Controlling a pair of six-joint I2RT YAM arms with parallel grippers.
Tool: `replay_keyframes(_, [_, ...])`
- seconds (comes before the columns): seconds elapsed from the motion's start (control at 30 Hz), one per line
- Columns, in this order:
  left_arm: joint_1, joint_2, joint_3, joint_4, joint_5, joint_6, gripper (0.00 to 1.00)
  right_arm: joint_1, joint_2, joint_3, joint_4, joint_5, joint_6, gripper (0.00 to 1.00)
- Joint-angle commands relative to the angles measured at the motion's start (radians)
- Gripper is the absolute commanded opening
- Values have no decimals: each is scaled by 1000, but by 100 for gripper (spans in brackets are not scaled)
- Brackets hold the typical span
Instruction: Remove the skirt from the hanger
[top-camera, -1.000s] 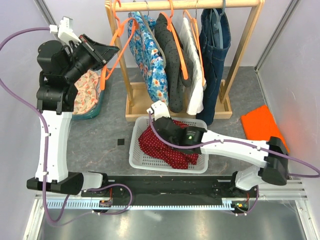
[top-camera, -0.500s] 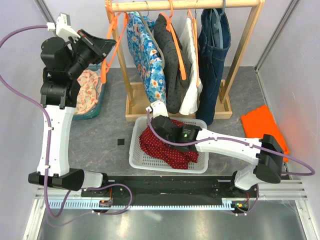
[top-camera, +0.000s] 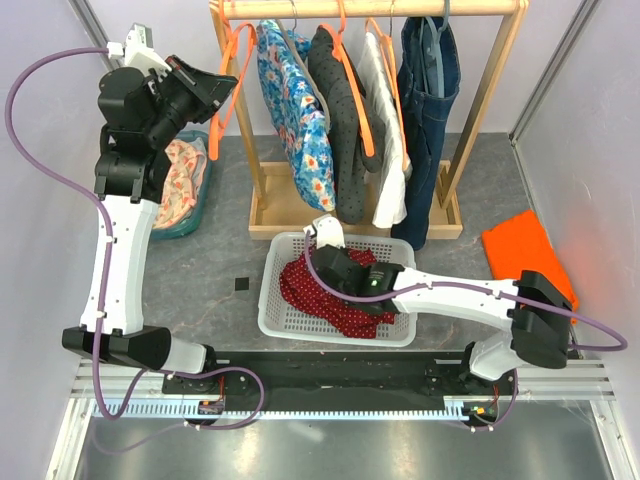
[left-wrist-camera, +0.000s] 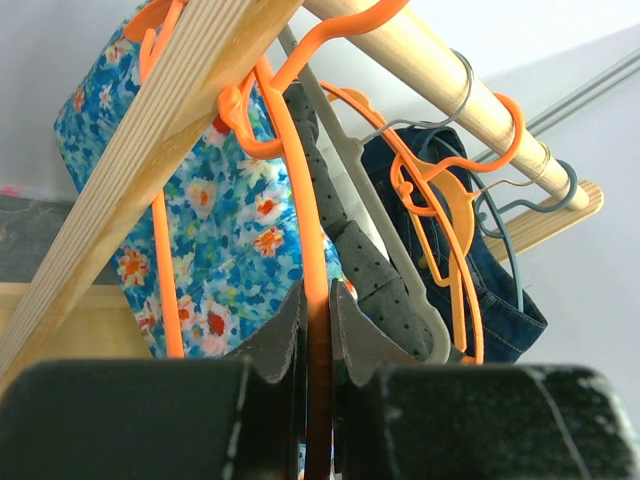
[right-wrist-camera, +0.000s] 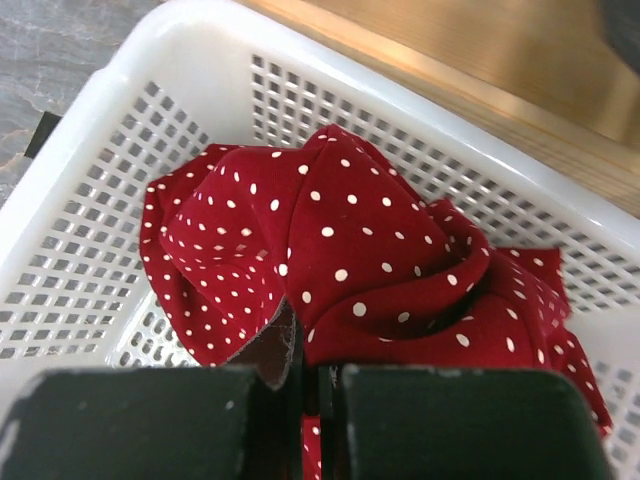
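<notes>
The skirt (top-camera: 318, 292) is red with white dots and lies bunched in a white basket (top-camera: 268, 300). My right gripper (top-camera: 335, 275) reaches down into the basket and is shut on a fold of the skirt (right-wrist-camera: 370, 250), with cloth pinched between its tips (right-wrist-camera: 312, 350). The bare orange hanger (top-camera: 222, 110) is held high beside the left end of the rack, apart from the skirt. My left gripper (top-camera: 222, 88) is shut on the hanger's thin bar (left-wrist-camera: 300, 200), which runs up between the jaws (left-wrist-camera: 318, 320).
A wooden rack (top-camera: 370, 8) behind the basket carries a blue floral garment (top-camera: 295, 110), a dark dotted one (top-camera: 340, 120) and jeans (top-camera: 430, 100) on several hangers. A teal bin of cloth (top-camera: 180, 185) stands at left. An orange cloth (top-camera: 525, 250) lies at right.
My left arm has shifted the orange hanger a little, toward the rack's left end. My right gripper has moved a little lower inside the basket, still holding the skirt.
</notes>
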Motion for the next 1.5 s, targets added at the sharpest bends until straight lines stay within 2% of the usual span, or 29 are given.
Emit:
replay_keyframes(0.0, [-25,-9,-21,38,-24,33,2,-1,-73,-37,34,50,54,0])
replay_keyframes(0.3, [-69,-41,-75,1,-68,88,2,-1,-83,-69,26,51,123,0])
replay_keyframes(0.7, [-68,92,88,16,-168,117,2,1,-102,-55,55,-12,118,0])
replay_keyframes(1.0, [-68,13,-20,3,-114,116,2,3,-117,-55,45,4,109,0])
replay_keyframes(1.1, [-68,-21,-38,-14,-81,129,32,3,-110,-46,13,13,124,0])
replay_keyframes(1.13, [-68,-38,-44,-20,-79,129,48,3,-106,-45,-4,30,134,0])
replay_keyframes(1.17, [-68,-49,-47,-24,-76,134,54,3,-105,-45,-23,36,141,1])
replay_keyframes(1.2, [-68,-59,-53,-28,-76,142,58,3,-105,-46,-53,36,146,3])
replay_keyframes(1.23, [-68,-67,-57,-34,-80,148,64,4,-111,-49,-67,36,145,17])
replay_keyframes(1.3, [-68,-92,-49,-43,-99,164,70,4,-134,-68,-96,36,145,28])
replay_keyframes(1.33, [-68,-99,-43,-48,-106,171,75,7,-146,-74,-101,33,152,44])
replay_keyframes(1.4, [-68,-108,-12,-54,-131,191,78,7,-186,-94,-113,14,158,57])
replay_keyframes(1.43, [-68,-112,2,-57,-137,197,78,4,-200,-98,-119,4,174,71])
replay_keyframes(1.47, [-68,-110,37,-57,-143,215,78,6,-227,-107,-138,-11,183,75])
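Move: The left hand grips one arm of the orange hanger; the wooden rail where its hook goes is about 10 cm ahead, 2 right and 12 above, with the floral garment some 10 ahead, 11 right and 6 below. The right hand pinches the red skirt: the skirt's middle is roughly 2 cm ahead, level sideways and 3 below, the white basket's middle about 1 ahead, level sideways and 5 below, and the rack base 22 ahead, 4 right and 7 below. Still gripping the hanger at the rail, the left hand sinks a little, pushes forward about 3 cm while lowering further to set the hook, then opens wide, lets the hanger arm go and backs off some 5 cm, rising slightly at the last. Meanwhile the right hand, low in the basket with the skirt pinched, shifts right about 3 cm and slightly back in small stages, its fingers opening to about half only at the end. ##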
